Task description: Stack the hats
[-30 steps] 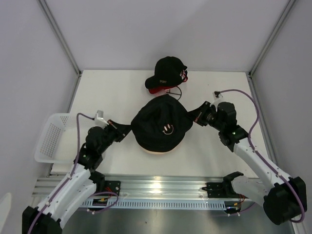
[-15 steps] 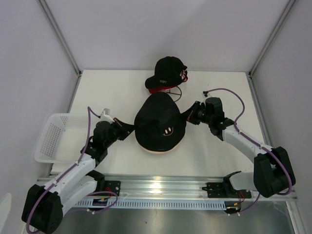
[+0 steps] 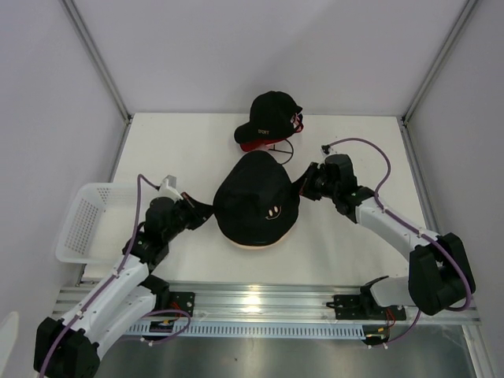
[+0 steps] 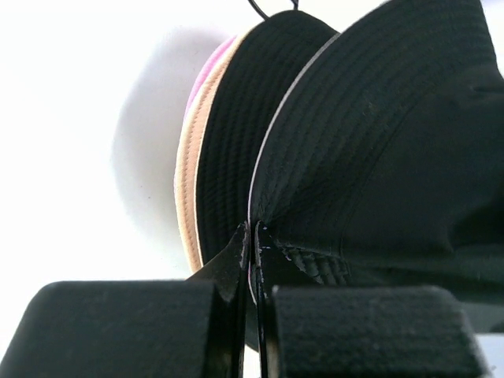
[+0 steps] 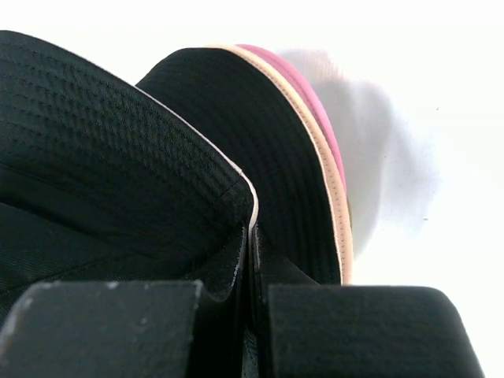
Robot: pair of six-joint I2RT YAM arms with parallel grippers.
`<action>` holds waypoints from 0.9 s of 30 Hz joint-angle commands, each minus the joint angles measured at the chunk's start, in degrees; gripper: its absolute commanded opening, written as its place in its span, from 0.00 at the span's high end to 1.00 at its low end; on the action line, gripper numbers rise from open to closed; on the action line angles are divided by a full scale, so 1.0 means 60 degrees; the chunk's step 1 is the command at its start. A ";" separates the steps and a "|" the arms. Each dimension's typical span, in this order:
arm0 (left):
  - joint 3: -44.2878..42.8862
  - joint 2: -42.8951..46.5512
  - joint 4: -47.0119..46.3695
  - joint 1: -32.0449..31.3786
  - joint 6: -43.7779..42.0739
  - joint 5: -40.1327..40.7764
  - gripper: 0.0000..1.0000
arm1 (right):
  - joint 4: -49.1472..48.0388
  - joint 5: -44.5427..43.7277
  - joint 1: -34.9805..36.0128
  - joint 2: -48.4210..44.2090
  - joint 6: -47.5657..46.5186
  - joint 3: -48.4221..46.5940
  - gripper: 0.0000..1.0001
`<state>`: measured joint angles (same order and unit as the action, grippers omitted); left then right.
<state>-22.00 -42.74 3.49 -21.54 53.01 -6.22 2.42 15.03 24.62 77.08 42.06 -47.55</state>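
Observation:
The black bucket hat [image 3: 256,206], with a small smiley mark, sits over the beige hat [image 3: 253,246] and the pink hat, of which only thin edges show in the top view. My left gripper [image 3: 206,213] is shut on the black hat's left brim [image 4: 378,142]. My right gripper [image 3: 305,187] is shut on its right brim [image 5: 94,142]. Between them the black hat is bowed up into a narrow dome. Both wrist views show the beige rim [image 4: 187,181] [image 5: 337,213] with the pink rim [image 4: 206,75] [image 5: 315,102] against it, beside the black brim.
A black baseball cap [image 3: 268,118] with red under its visor lies just behind the hats, with thin wire hoops beside it. A white mesh basket [image 3: 83,220] stands at the table's left edge. White walls and metal posts enclose the table.
My right gripper has moved inward to the left with the brim, and the left has come down a little. The black hat has gone from wide and flat to narrower and domed.

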 commanded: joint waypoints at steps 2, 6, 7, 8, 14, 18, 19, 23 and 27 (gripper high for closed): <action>-0.0082 -0.0330 0.2128 0.0016 -0.1700 0.0027 0.99 | 0.2264 -0.1684 -0.0061 0.0964 -0.1341 -0.0027 1.00; -0.0302 -0.0669 0.1998 -0.0057 -0.1965 -0.0369 0.99 | 0.2000 -0.1625 -0.0031 0.1756 -0.1634 -0.1023 1.00; -0.0332 -0.0684 0.2012 -0.0086 -0.1966 -0.0384 0.99 | 0.2014 -0.1640 -0.0046 0.1918 -0.1809 -0.1446 1.00; -0.0420 -0.0684 0.2084 -0.0116 -0.1980 -0.0399 0.99 | 0.2043 -0.1669 -0.0046 0.2108 -0.1912 -0.1668 1.00; -0.1108 0.0573 0.3241 -0.0131 -0.2068 0.0712 0.54 | 0.2950 -0.1874 -0.0046 0.3515 -0.2848 -0.3482 1.00; -0.1768 0.1308 0.2603 0.0597 -0.2243 0.1111 0.37 | 0.3392 -0.1934 -0.0031 0.3867 -0.3523 -0.4218 1.00; -0.1783 0.1294 0.2192 0.0935 -0.2258 0.0283 0.35 | 0.3348 -0.1832 -0.0046 0.3925 -0.3655 -0.4306 1.00; -0.1942 0.0475 0.0199 0.2796 -0.1922 -0.2490 0.34 | 0.3405 -0.1377 -0.0032 0.4130 -0.3978 -0.4935 1.00; -0.2732 -0.0606 -0.0870 0.3165 -0.2009 -0.3254 0.31 | 0.3450 -0.1040 -0.0031 0.4175 -0.4198 -0.5434 1.00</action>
<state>-33.71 -43.00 7.38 -3.22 41.54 -17.06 20.25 9.50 24.86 101.08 20.67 -77.49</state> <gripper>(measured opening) 0.684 0.010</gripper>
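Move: Both grippers already pinch the top black hat's brim over the hat stack. The stack's middle lies some 11 cm to the left gripper's right and about 2 cm ahead, a few cm lower; from the right gripper it is about 10 cm left and 4 cm back. The black cap on its stand is roughly 15 cm ahead and 6 cm left of the right gripper; the white basket sits about 23 cm left of the left gripper and 3 cm back, lower. Keep the brim pinched in the right gripper and draw it forward about 8 cm along the stack's right side towards the black cap, sinking 2–3 cm on the way and rolling the hand's left side down some 20 degrees. Hold the left gripper nearly still at first, then ease it back and down about 2 cm as its fingers open to let go of the brim, and lift it clear, up about 10 cm, left and forward. ##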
